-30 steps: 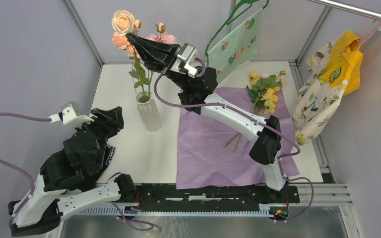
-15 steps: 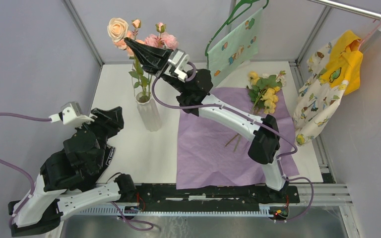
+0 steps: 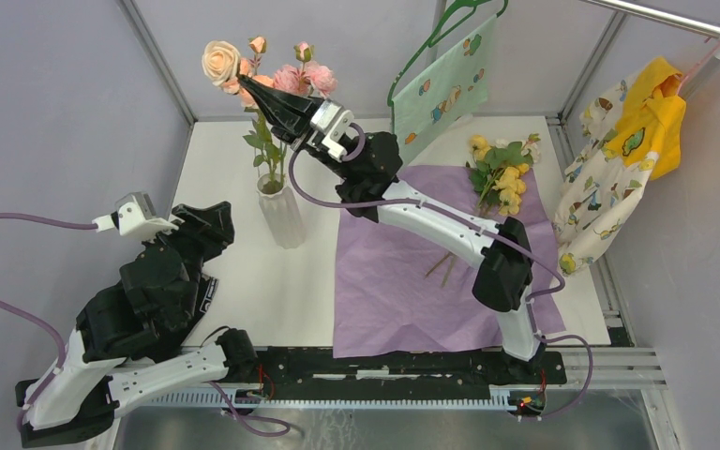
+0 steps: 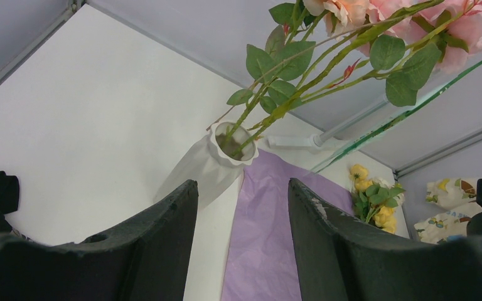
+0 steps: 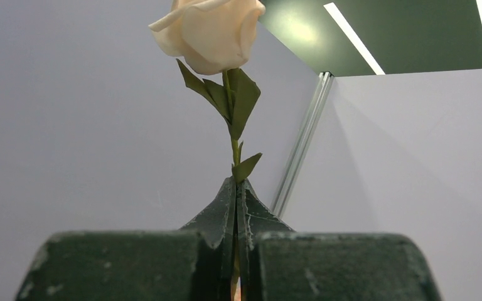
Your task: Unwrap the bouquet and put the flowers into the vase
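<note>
The white ribbed vase [image 3: 281, 216] [image 4: 215, 167] stands at the back left of the table with pink and peach flowers [image 3: 292, 77] [image 4: 376, 37] in it. My right gripper [image 3: 247, 82] [image 5: 236, 185] is high above the vase, shut on the green stem just below a peach rose [image 3: 220, 61] [image 5: 208, 30]. The bouquet's paper [image 3: 403, 272] [image 4: 265, 251] lies flat, purple side up. A yellow spray [image 3: 499, 174] [image 4: 373, 202] rests on its far corner. My left gripper [image 3: 208, 225] [image 4: 243, 194] is folded back at the left, open and holding nothing.
A mint-green patterned cloth on a green hanger [image 3: 445, 82] hangs at the back. A yellow-and-white garment [image 3: 623, 155] hangs from the rail on the right. Grey walls close in the table on three sides. Loose stems [image 3: 441, 267] lie on the paper.
My right gripper has sunk and shifted slightly left with the peach rose still in it; the rose heads sit lower over the vase. The left arm has not moved.
</note>
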{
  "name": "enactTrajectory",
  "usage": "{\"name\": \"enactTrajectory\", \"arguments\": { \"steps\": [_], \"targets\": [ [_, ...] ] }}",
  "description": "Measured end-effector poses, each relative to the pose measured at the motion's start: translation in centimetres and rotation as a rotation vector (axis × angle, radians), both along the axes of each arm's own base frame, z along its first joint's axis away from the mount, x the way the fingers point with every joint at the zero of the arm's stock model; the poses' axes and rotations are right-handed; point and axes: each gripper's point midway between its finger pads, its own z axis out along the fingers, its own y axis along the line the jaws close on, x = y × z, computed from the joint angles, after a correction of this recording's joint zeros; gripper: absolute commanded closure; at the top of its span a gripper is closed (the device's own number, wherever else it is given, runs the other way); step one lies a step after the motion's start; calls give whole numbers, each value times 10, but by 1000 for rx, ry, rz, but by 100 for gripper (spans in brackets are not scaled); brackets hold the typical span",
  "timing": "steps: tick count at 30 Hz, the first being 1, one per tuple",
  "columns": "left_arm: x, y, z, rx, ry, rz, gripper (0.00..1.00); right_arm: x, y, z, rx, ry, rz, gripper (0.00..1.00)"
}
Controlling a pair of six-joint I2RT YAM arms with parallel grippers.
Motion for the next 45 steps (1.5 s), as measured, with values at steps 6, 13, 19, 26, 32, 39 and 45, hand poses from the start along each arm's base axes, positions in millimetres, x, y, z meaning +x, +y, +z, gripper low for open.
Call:
{"name": "enactTrajectory", "arguments": {
  "steps": [6,13,19,26,32,39,45],
  "targets": [
    [1,-1,-1,5,3,0,39,-5,-11,12,10,-22,-21,100],
    [2,-3,-1,11,7,0,39,-18,-30,29,29,-40,-28,100],
    [2,-4,-1,11,8,-3,39,-21,-36,24,21,-37,-34,100],
    [2,-4,-2,12,8,-4,39,-17,-31,12,-1,-13,-30,100],
    [0,-2,10,-13,-7,-8,36,-17,-28,6,-5,19,5,100],
    [-7,1,70,-126,-67,-50,36,-9,-10,-19,-42,84,52,100],
    [-13,-5,111,-205,-104,-125,37,1,9,-56,-98,164,90,100]
  ]
}}
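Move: The vase that the rose is meant for stands about 7 cm ahead of the right hand and 1 cm to its left, its middle some 45 cm below. Of the blooms already in it, the peach ones are about 12 cm ahead and 3 cm left of this hand, the pink ones 12 cm ahead and 6 cm right, both roughly 12 cm lower. From the left hand the vase is some 17 cm ahead, 7 cm right and 26 cm down. Up, back and to its right the right hand first goes some 5 cm, still pinching the cream rose just under its leaves. It then turns back and sinks about 9 cm, drifting left and tilting its fingers some 10 degrees forward, towards the vase. Late on, the empty left hand rises about 11 cm, fingers staying open. ##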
